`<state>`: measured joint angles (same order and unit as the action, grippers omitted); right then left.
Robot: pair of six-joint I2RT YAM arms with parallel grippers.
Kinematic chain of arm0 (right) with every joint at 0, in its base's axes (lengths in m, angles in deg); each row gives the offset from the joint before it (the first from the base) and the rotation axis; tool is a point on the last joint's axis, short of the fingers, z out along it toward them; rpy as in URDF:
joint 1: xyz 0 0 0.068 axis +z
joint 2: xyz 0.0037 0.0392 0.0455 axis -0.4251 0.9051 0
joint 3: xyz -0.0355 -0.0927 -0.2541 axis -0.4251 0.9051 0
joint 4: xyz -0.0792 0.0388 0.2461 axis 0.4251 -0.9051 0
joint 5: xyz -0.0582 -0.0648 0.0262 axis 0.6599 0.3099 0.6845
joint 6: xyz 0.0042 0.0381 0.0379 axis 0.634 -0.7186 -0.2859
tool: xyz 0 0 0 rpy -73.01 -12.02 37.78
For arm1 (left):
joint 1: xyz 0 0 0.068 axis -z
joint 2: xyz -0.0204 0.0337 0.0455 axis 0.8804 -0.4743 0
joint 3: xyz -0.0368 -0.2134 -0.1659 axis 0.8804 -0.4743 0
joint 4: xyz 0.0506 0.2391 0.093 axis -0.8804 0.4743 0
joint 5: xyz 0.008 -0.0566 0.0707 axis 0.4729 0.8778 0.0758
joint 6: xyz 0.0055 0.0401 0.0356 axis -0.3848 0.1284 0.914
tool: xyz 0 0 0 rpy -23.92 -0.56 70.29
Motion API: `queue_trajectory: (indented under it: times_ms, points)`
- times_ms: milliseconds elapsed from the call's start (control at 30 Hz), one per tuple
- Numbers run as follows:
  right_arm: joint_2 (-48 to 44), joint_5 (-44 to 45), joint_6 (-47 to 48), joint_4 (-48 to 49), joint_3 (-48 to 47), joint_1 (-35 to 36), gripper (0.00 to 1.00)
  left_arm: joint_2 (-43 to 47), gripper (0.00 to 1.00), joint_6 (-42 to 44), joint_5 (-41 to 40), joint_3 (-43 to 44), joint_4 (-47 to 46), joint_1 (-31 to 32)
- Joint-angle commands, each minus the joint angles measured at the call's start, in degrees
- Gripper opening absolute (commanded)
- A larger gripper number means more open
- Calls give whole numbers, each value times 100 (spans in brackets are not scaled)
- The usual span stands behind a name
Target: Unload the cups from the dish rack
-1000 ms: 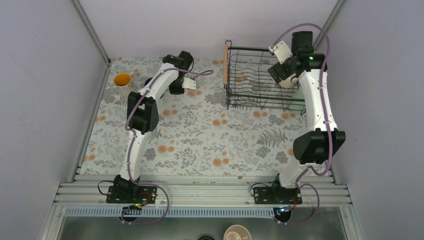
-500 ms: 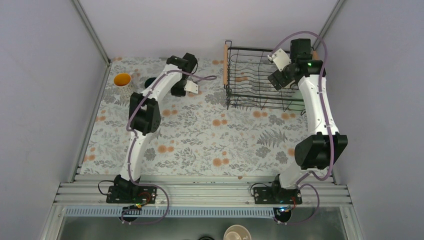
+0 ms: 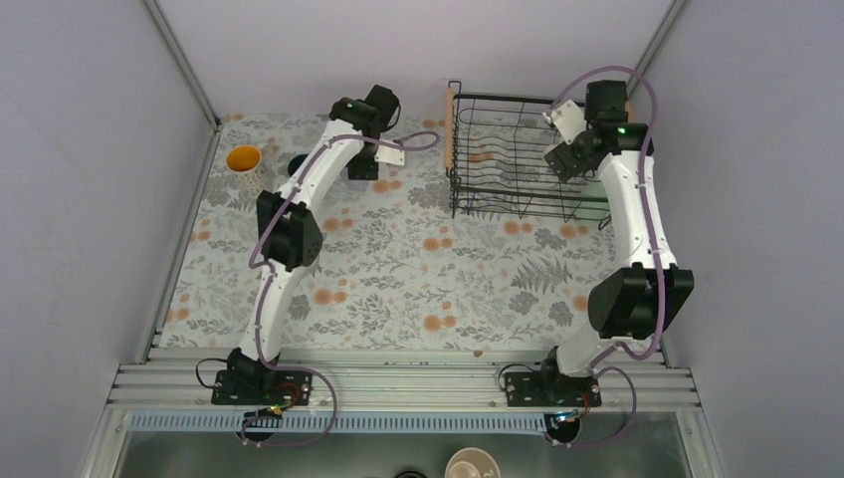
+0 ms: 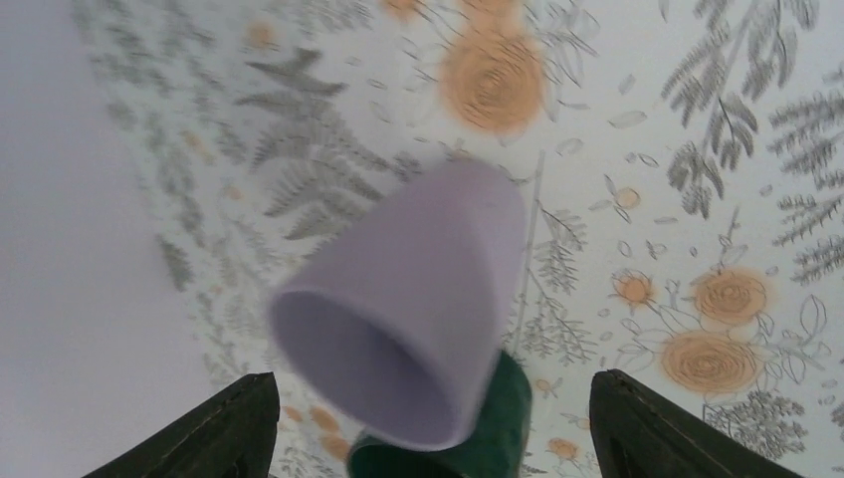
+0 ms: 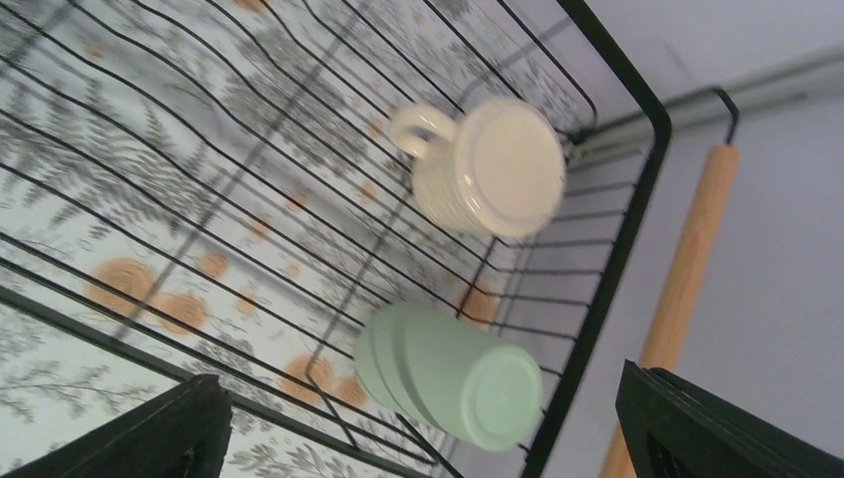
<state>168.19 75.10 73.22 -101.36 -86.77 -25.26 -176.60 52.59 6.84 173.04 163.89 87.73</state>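
The lavender tumbler (image 4: 418, 319) stands free between the spread fingers of my left gripper (image 4: 438, 438), which is open and touches nothing. The dark green mug (image 4: 498, 428) sits right behind the tumbler, partly hidden by it, and also shows from above (image 3: 299, 162). The floral mug with the orange inside (image 3: 244, 158) stands at the far left. My right gripper (image 5: 433, 438) hangs open over the right end of the dish rack (image 3: 498, 98). Below it are the mint green cup (image 5: 448, 373) and the cream mug (image 5: 493, 169), both bottom up.
The rack has a wooden handle (image 5: 687, 289) close to the right wall, and another (image 3: 449, 124) faces the left arm. Grey walls close in the table on three sides. A tan cup (image 3: 471, 463) sits below the near rail.
My left gripper has opened and let go of the lavender tumbler beside the green mug, and its wrist has drawn back. My right gripper has barely moved over the rack, still open.
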Motion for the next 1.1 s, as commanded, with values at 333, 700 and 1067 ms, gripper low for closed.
queue_trajectory:
  times_ms: [333, 700, 1067]
  points:
    - [794, 23, 218, -550, -530, -1277, 100, 2794, 92, -2541, 1959, -1042, -2720, 423]
    - [2041, -289, 61, -915, -1250, -1853, 100, 4318, 100, -3285, 3215, -3814, -4979, 638]
    - [2248, -1023, -23, -1049, -1166, -1856, 100, 4398, 100, -3108, 3112, -4021, -4868, 643]
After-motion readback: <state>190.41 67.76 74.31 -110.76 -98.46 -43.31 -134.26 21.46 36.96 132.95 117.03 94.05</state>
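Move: From the right hand the green cup lies some 14 cm right, 3 cm ahead and 20 cm down in the rack; the cream mug is about 14 cm ahead and 6 cm right of the hand, and the rack's right handle about 18 cm right and 10 cm ahead. From the left hand the green cup is roughly 57 cm right and 3 cm back; the just-released purple cup sits 3 cm left, level fore-and-aft and 8 cm below, the dark green mug about 15 cm left and level. Swing the open right gripper about 14 cm right, sinking as it goes, then keep lowering it onto a spot close above the green cup, tipping the fingers some 20 degrees steeper and turning slightly clockwise. Meanwhile lift the left gripper clear of the purple cup, some 27 cm up before settling about 5 cm lower, drawing right and back, opening fully and swinging its fingers round towards the rack. ##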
